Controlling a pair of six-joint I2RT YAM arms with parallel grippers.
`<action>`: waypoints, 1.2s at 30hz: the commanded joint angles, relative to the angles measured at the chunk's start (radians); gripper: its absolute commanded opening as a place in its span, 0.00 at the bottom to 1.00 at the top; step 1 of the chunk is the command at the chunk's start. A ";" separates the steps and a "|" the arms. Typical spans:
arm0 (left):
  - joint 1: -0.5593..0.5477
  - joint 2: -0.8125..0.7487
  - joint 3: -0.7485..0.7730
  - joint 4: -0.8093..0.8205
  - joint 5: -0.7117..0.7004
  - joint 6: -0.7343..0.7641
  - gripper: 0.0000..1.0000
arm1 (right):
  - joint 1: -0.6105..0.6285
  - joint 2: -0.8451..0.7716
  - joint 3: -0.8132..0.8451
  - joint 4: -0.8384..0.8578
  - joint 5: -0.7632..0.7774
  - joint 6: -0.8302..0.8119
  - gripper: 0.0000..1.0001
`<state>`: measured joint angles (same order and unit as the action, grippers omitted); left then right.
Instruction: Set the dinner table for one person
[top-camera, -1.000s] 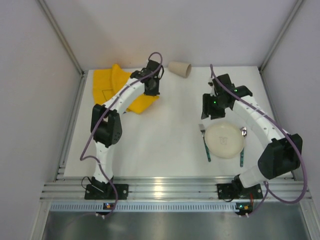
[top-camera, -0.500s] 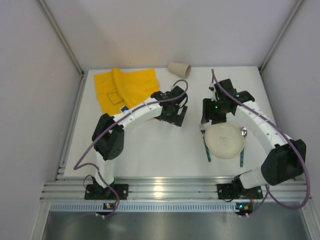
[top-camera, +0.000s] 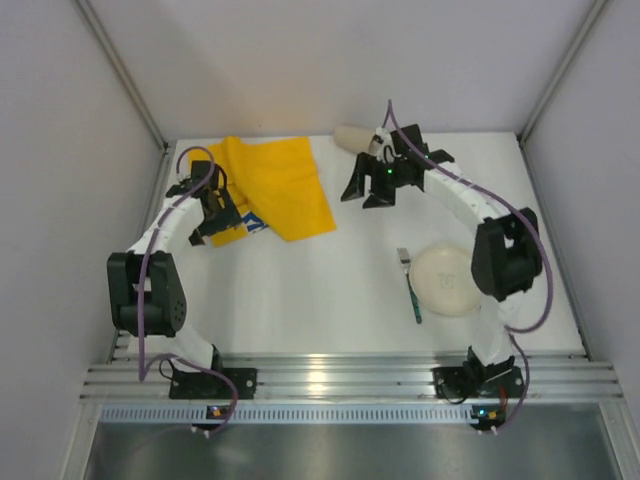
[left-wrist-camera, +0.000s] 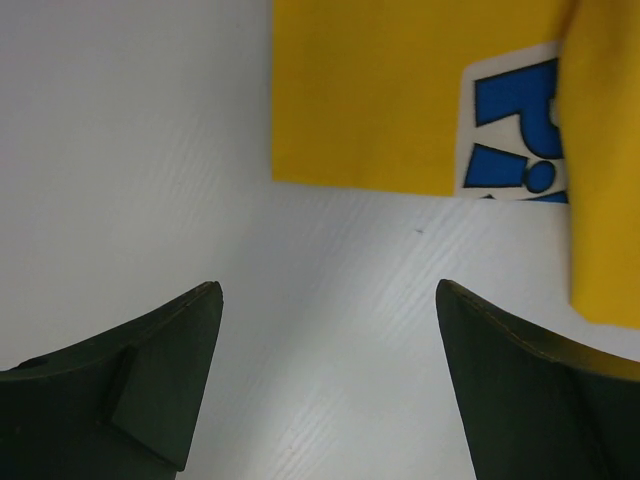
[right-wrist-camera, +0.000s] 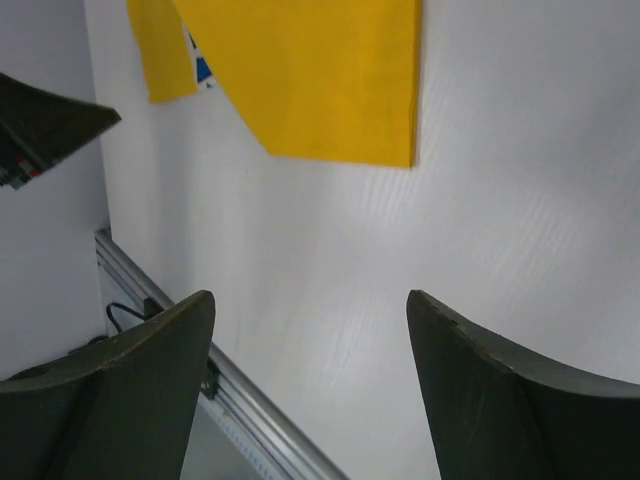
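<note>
The white dinner table (top-camera: 330, 290) carries a yellow cloth mat (top-camera: 275, 185) at the back left, partly folded, with a blue print at its near left corner. A cream plate (top-camera: 448, 280) lies at the right, with a green-handled utensil (top-camera: 412, 288) along its left side. A beige paper cup (top-camera: 352, 138) lies on its side at the back. My left gripper (top-camera: 205, 220) is open and empty over the mat's left corner (left-wrist-camera: 400, 90). My right gripper (top-camera: 365, 192) is open and empty just in front of the cup, facing the mat (right-wrist-camera: 320, 70).
Grey walls close in the table on three sides. Aluminium rails (top-camera: 330, 375) run along the near edge and also show in the right wrist view (right-wrist-camera: 200, 370). The right arm's forearm reaches over the plate's right side. The mat's blue print (left-wrist-camera: 520, 130) shows in the left wrist view.
My left gripper swung from the table's middle to the mat's left corner. The mat now lies spread further right. My right gripper moved from the plate back toward the cup.
</note>
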<state>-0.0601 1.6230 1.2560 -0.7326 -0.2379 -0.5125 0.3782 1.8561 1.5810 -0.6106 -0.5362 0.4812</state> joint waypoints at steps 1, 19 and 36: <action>0.052 0.043 -0.026 0.085 0.046 0.015 0.92 | 0.030 0.201 0.186 0.089 -0.067 0.082 0.77; 0.184 0.333 0.026 0.236 0.161 0.062 0.82 | 0.183 0.646 0.511 0.019 0.004 0.140 0.70; 0.198 0.410 0.129 0.158 0.152 0.080 0.00 | 0.107 0.547 0.385 -0.092 0.111 0.027 0.01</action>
<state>0.1406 2.0094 1.4086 -0.4919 -0.0517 -0.4389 0.5385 2.4767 2.0457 -0.6384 -0.5346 0.5674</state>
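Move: The left hand goes for the yellow cloth's near left corner, about 3 cm ahead, 5 cm to its left and 9 cm below; the cloth's blue print lies 9 cm ahead and 7 cm right. The right hand goes for the cloth's near right corner, some 4 cm ahead, 8 cm left and 15 cm below. From this hand, the cup lies about 36 cm ahead and 2 cm left, the fork roughly 15 cm back and 12 cm right. Both hands come to pinch the yellow cloth by its near corners. The left sinks about 8 cm while shifting left, then slides forward along the table some 6 cm as its fingers shut. The right drops about 12 cm while reaching forward and left, sweeps left and somewhat back while closing, then draws about 4 cm right, shutting further. ##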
